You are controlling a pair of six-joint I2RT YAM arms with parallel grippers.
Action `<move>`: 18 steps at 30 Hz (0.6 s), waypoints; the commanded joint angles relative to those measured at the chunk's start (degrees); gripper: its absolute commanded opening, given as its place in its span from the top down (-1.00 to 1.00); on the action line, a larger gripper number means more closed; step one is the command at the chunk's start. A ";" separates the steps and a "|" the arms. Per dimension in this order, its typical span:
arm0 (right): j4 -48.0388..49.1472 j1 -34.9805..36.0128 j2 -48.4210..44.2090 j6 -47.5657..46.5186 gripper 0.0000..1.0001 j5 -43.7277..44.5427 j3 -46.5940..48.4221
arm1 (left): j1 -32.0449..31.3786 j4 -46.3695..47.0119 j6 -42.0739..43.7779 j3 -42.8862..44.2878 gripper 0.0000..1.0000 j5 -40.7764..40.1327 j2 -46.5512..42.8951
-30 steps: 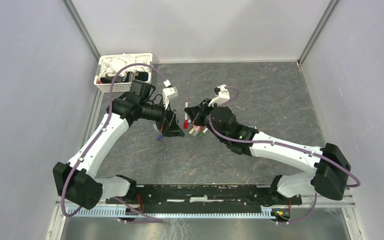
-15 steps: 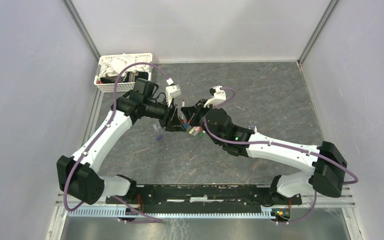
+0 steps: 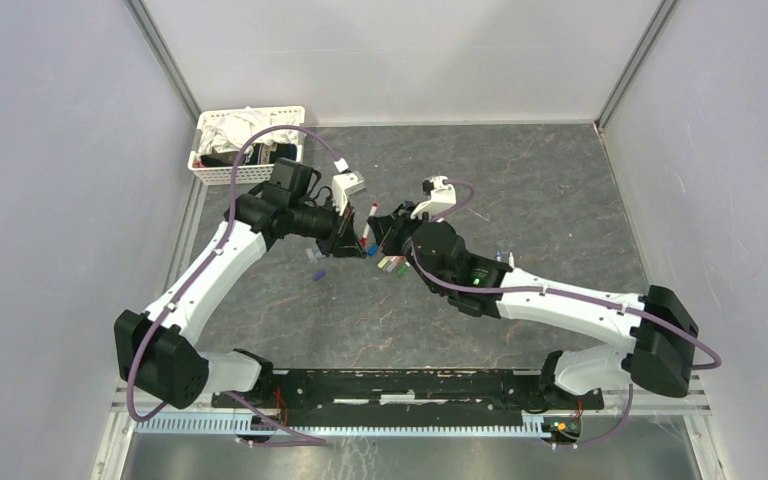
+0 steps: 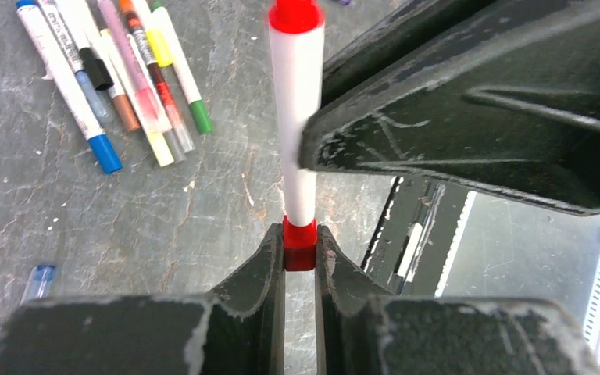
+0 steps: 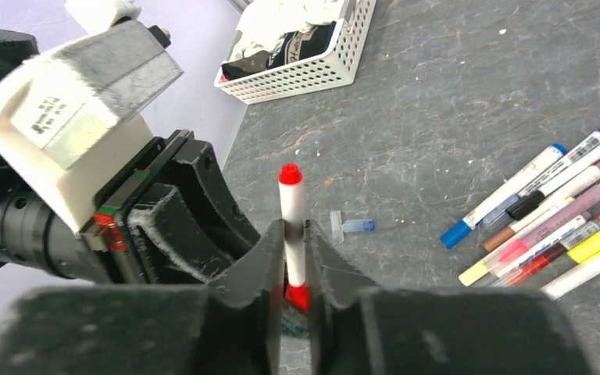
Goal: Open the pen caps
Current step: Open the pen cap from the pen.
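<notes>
A white-barrelled red pen (image 4: 297, 117) is held between both grippers above the table. My left gripper (image 4: 300, 234) is shut on the red pen cap (image 4: 300, 248) at one end of it; the cap sits against the barrel. My right gripper (image 5: 292, 230) is shut on the white barrel (image 5: 291, 211), and its black finger (image 4: 469, 117) crosses the left wrist view. The pen's other red end (image 5: 290, 173) sticks out free. In the top view the two grippers (image 3: 352, 243) (image 3: 380, 232) meet at the table's middle. Several more pens (image 5: 547, 226) lie in a bunch on the table.
A loose blue cap (image 5: 351, 226) lies on the table near the grippers, also in the left wrist view (image 4: 37, 281). The bunch of pens (image 3: 392, 264) lies just below the grippers. A white slatted basket of cloths (image 3: 245, 140) stands at the back left corner.
My left gripper moved right to the pen held upright by my right gripper and shut on its red cap. Both grippers then shifted slightly back together.
</notes>
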 commanded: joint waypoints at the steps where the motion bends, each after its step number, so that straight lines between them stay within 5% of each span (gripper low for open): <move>1: 0.05 -0.58 -5.46 -1.48 0.52 -0.76 -2.30 | -0.13 -2.69 6.80 0.70 0.95 -7.07 0.27; 7: -2.54 -12.88 -11.18 -6.31 -0.02 -23.29 -4.13 | -0.28 -11.71 26.51 -0.79 0.95 -19.09 -0.49; 14: -18.25 -21.50 -0.32 -13.69 -0.24 -55.85 5.75 | -2.55 -19.25 50.97 -4.21 0.95 -28.24 -7.26; 18: -13.35 -20.75 5.14 -9.56 -0.32 -69.12 4.24 | -4.14 -20.68 59.58 -4.03 0.96 -30.98 -10.00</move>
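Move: The red marker stands nearly upright between the hands. The left fingers are already shut on its lower red end, the marker's middle about 6 cm above them and 2 cm ahead, while the right fingers are about its white body, its middle 1 cm below them. From the left hand, some 20 cm lower, the purple cap lies 12 cm left and 2 ahead, the clear cap 13 left and 7 ahead, the pen pile 8 right and 10 ahead. From the right hand the pile is 7 cm ahead, 6 right, 27 down. The right fingers open wide and let go of the red marker's body, the hand swinging about 6 cm right and a little forward and up, then coming partly back left and sinking while it turns some 30 degrees counter-clockwise. The left hand keeps its pinch on the lower red end and carries the marker about 9 cm left and 5 cm down, towards and above the purple cap, its wrist rolling over so that the fingers point more steeply down. ##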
